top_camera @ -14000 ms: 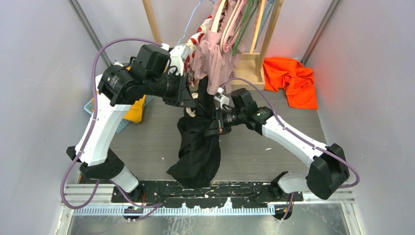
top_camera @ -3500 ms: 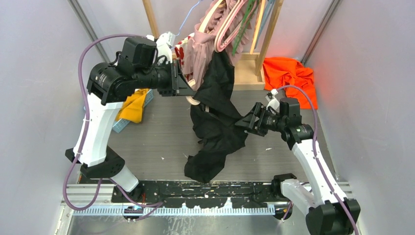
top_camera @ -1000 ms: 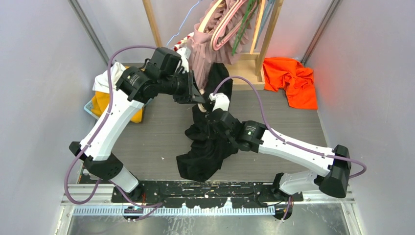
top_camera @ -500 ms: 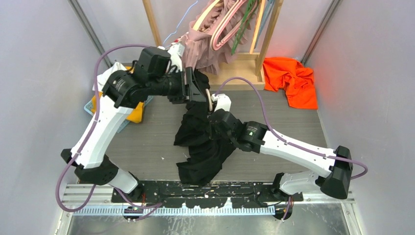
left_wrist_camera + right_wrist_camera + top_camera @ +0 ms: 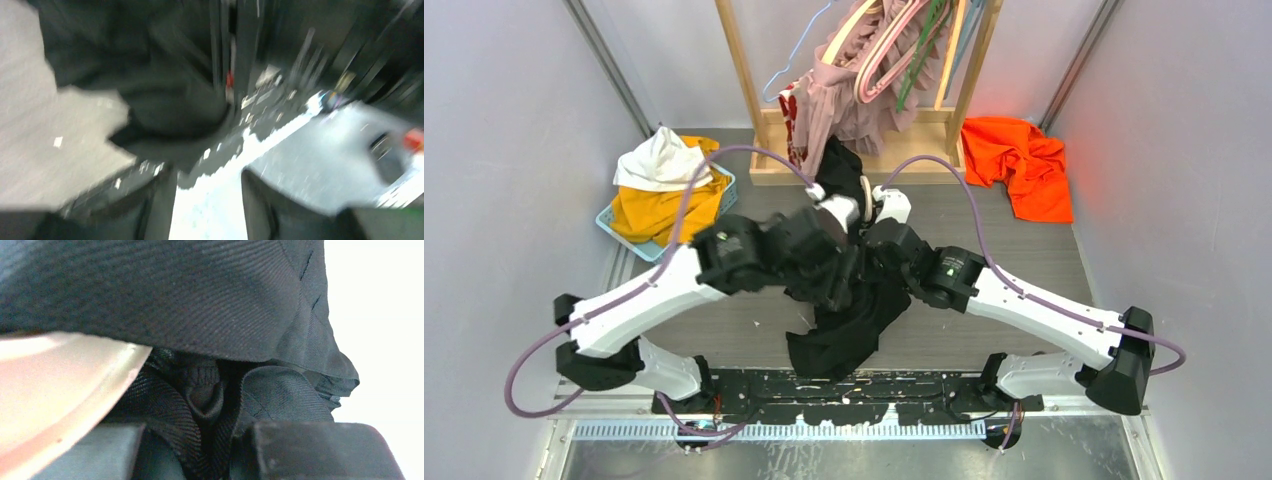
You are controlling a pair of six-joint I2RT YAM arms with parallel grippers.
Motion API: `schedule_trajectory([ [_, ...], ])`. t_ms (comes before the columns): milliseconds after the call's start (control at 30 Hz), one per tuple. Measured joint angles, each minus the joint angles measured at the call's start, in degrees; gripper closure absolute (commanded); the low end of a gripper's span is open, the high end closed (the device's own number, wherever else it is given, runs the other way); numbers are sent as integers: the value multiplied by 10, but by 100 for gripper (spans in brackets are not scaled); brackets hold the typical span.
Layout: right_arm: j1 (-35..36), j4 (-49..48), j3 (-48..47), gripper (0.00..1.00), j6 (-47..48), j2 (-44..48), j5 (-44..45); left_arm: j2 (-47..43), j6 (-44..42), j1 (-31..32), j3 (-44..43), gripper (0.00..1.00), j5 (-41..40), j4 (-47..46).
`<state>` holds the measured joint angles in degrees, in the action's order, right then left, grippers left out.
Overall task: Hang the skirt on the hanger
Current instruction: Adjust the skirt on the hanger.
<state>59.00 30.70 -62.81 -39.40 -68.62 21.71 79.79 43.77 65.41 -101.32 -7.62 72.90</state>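
Note:
The black skirt (image 5: 839,330) hangs in a bunched column at the middle of the table, from near the rack down toward the arm bases. My right gripper (image 5: 212,440) is shut on a fold of the skirt (image 5: 200,305). A pale pink hanger (image 5: 50,385) lies against the cloth just to its left. In the top view only a sliver of the hanger (image 5: 865,190) shows beside the right wrist. My left gripper (image 5: 207,180) is open and holds nothing. It points down at the table's front edge below the skirt (image 5: 165,100), in a blurred view.
A wooden rack (image 5: 969,90) at the back carries several hangers and a pink garment (image 5: 839,95). An orange cloth (image 5: 1019,160) lies back right. A blue basket (image 5: 624,235) with yellow and white clothes stands back left. Grey walls close in on both sides.
My left gripper opened, let go at the top of the skirt and swung down and toward the near edge. The right gripper closed on the skirt and stays there.

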Motion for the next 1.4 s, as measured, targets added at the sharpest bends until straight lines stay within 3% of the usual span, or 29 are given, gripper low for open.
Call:
schedule_trajectory([
  [167, -14, -12, 0, 99, -23, 1, -17, 48, 46, 115, 16, 50, -131, 33],
  [467, -26, -32, -3, 99, -52, 2, -60, 59, 115, 199, 42, 49, -328, 42],
  [733, -29, -39, -4, 99, -65, -11, -88, 32, 63, 323, 249, 41, -424, -125],
  [867, -30, -37, -6, 99, -69, -11, -99, -24, 32, 344, 317, 37, -463, -195],
  [1000, -30, -36, -8, 99, -71, -11, -103, -40, -2, 346, 324, 31, -513, -250],
  [1067, -30, -31, -11, 99, -71, -11, -104, -37, -26, 350, 327, 14, -532, -289],
  [1400, -30, -21, -29, 99, -73, -11, -114, 33, -83, 355, 331, 8, -627, -395],
])
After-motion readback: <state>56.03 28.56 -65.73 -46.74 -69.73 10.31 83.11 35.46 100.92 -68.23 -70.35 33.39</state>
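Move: Just above the near part of the hanging black skirt, the left hand has the skirt's middle about 8 cm ahead, laterally level, and some 15 cm below. From that hand, the right gripper is roughly 10 cm ahead, 3 cm right and 7 cm lower; the hanger's hook is about 17 cm ahead and 4 cm right. From the right hand, which already pinches skirt and hanger, the skirt's middle is about 2 cm back, 3 cm left and 9 cm below. Swinging its fingers up by some 50 degrees, from steeply down to nearly level and facing forward-right at the hanging skirt, the left hand dips back and down about 10 cm, then comes up a few centimetres and drifts right, opening from half to nearly wide. The right hand keeps its pinch on the skirt and hanger, easing about 3 cm left and 2 cm up with a slight roll. ##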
